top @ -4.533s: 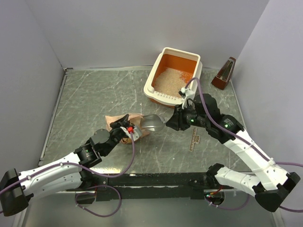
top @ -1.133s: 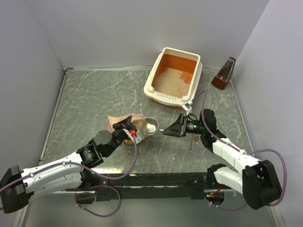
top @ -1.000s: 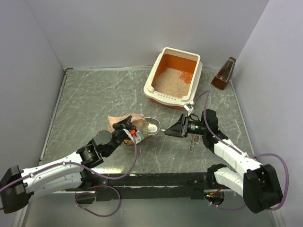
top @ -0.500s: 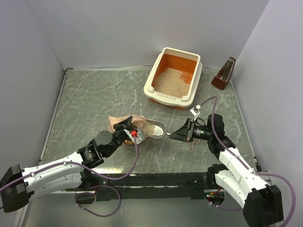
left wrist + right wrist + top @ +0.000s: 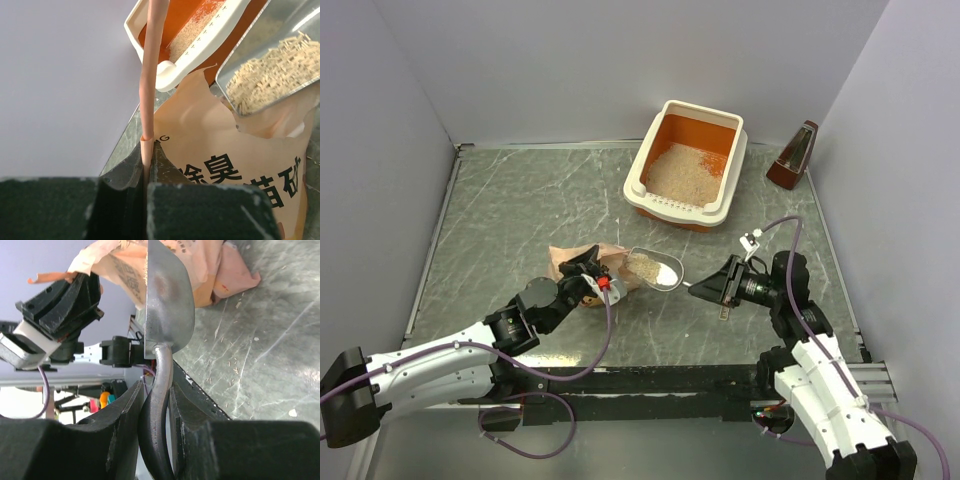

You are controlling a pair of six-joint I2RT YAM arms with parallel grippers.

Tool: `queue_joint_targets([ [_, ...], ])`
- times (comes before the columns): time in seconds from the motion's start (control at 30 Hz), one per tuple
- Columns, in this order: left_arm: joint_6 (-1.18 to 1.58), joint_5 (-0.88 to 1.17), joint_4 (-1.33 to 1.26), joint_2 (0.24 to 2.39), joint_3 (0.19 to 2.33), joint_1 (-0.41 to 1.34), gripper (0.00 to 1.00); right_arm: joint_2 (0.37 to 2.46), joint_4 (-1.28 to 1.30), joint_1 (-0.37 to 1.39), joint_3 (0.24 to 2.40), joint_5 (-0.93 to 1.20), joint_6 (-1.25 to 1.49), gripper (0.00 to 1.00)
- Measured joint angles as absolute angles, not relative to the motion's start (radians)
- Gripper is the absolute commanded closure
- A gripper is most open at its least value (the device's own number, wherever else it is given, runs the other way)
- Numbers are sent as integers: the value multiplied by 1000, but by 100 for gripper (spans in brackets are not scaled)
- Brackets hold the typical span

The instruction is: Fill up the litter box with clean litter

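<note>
The litter box [image 5: 670, 207], cream outside and orange inside, stands at the back right with clean litter [image 5: 677, 170] spread over its floor. My right gripper [image 5: 706, 290] is shut on the handle of a grey metal scoop [image 5: 655, 268]. The scoop carries a heap of litter just outside the mouth of the peach-pink bag [image 5: 572, 260]. My left gripper [image 5: 593, 270] is shut on the bag's upper edge and holds it up. The left wrist view shows that edge [image 5: 151, 75] pinched between the jaws, the loaded scoop [image 5: 272, 65] and the litter box [image 5: 200, 52] beyond. The right wrist view shows the handle [image 5: 159, 405] clamped.
A brown pyramid-shaped object [image 5: 794, 155] stands at the back right by the wall. A small flat strip [image 5: 724, 310] lies on the table under my right gripper. Loose granules [image 5: 235, 375] are scattered on the grey table. Walls close in three sides.
My right arm has drawn the scoop to the right out of the bag, now heaped with litter, and pulled back toward the near right. The left gripper has kept its hold on the bag.
</note>
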State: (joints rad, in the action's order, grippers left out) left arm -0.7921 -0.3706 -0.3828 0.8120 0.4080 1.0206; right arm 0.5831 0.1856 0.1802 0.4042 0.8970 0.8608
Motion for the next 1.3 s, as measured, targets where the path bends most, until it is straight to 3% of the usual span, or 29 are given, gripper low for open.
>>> queue_joint_targets([
  [0.33, -793, -383, -383, 812, 408, 1026, 99, 585, 236, 152, 511, 821, 920, 100],
  [0.6, -792, -383, -383, 812, 408, 1028, 99, 708, 106, 132, 552, 744, 1032, 100],
  [0.97, -793, -387, -376, 802, 408, 1033, 99, 1097, -91, 73, 760, 565, 1086, 100],
  [1.3, -794, -392, -375, 796, 408, 1034, 99, 1525, 69, 56, 1193, 385, 852, 100],
])
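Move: The right gripper holds the loaded scoop by its handle, the pan reaching left over the mouth of the litter bag. The litter box stands almost straight ahead of this gripper, about 31 cm farther out and 14 cm lower. The bag is some 23 cm to its left and 3 cm ahead; the metronome stands 31 cm ahead and 26 cm to the right. From the left gripper the box lies roughly 24 cm ahead, 23 cm right and 17 cm lower. Raise the right gripper about 5 cm to carry the loaded scoop clear of the bag, then sweep it forward some 28 cm, drifting a little right and speeding up, until the pan is over the litter box. Keep the handle gripped and turn the hand clockwise about 35 degrees on the way. Hold the left gripper still, pinching the bag's edge. ##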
